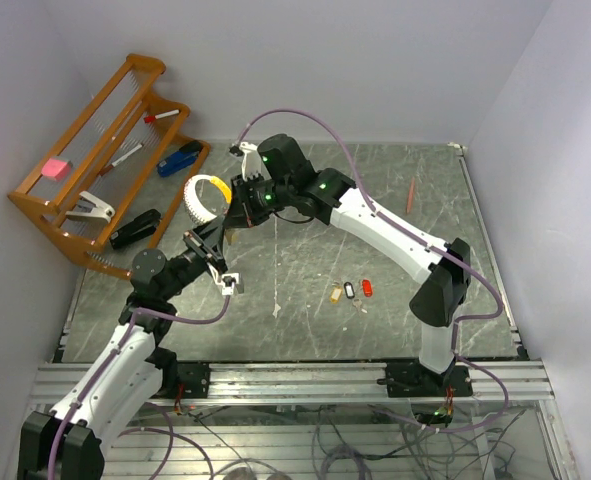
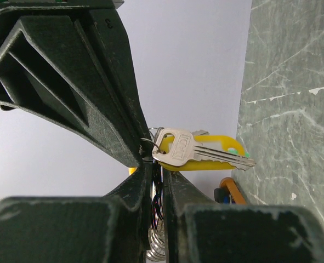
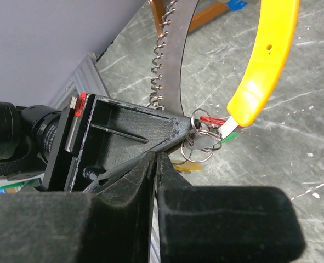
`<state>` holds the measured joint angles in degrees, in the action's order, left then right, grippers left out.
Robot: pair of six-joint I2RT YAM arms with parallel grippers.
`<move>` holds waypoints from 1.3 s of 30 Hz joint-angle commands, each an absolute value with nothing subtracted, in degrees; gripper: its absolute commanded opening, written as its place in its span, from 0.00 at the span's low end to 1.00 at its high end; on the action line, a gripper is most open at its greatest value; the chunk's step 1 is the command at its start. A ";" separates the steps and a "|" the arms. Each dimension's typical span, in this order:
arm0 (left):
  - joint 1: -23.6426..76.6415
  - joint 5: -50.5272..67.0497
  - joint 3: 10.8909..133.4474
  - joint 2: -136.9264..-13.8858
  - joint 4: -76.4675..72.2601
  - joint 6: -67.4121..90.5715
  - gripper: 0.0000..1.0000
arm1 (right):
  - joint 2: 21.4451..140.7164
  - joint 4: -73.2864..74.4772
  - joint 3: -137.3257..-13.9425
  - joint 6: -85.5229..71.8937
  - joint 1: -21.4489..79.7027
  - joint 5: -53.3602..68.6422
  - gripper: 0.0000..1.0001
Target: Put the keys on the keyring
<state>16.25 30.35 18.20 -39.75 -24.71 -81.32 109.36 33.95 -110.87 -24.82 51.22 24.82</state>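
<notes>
The keyring has a yellow curved band (image 1: pixel 206 190) (image 3: pixel 266 55) and a silvery coiled metal part (image 3: pixel 158 71). It is held up over the left of the table. My left gripper (image 1: pixel 215 238) (image 2: pixel 157 175) is shut on the coil. Small rings with red, white and green tags (image 3: pixel 205 134) hang at the band's end. A key with a yellow tag (image 2: pixel 200 150) (image 3: pixel 186 164) dangles at the tips of my right gripper (image 1: pixel 240 205) (image 3: pixel 156 159), which is shut. I cannot tell whether it pinches that key's ring. Three loose keys (image 1: pixel 350 290) lie on the table.
A wooden rack (image 1: pixel 50 215) leans at the back left, with staplers, markers and a pink eraser on it. A red pen (image 1: pixel 411 195) lies at the back right. The metal rail (image 1: pixel 305 375) with both arm bases runs along the near edge.
</notes>
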 commanded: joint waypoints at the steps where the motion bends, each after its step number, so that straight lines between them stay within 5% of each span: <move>1: 16.65 28.82 20.08 -39.46 -31.88 -80.39 0.07 | 110.18 34.88 -111.71 -26.14 52.06 25.67 0.05; 14: 16.70 27.90 18.64 -39.79 -38.39 -74.76 0.07 | 109.28 33.91 -111.29 -29.84 52.07 25.26 0.22; 39: 16.78 29.97 18.24 -41.79 -44.90 -63.90 0.07 | 97.71 19.77 -103.22 -32.34 48.14 26.54 0.27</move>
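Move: The key with the yellow tag is on the small rings between the two grippers: its middle hangs about 2 cm ahead, 3 cm right and 2 cm below the left hand. From the right hand it lies level fore and aft, 1 cm left and 2 cm below. The left fingers still pinch the rings; the hoop with the yellow grip stands roughly 6 cm ahead, 4 cm left and 2 cm above the left hand. The right hand opens, then rises about 6 cm off the key's ring; the left keeps hold, lifting 4 cm. ##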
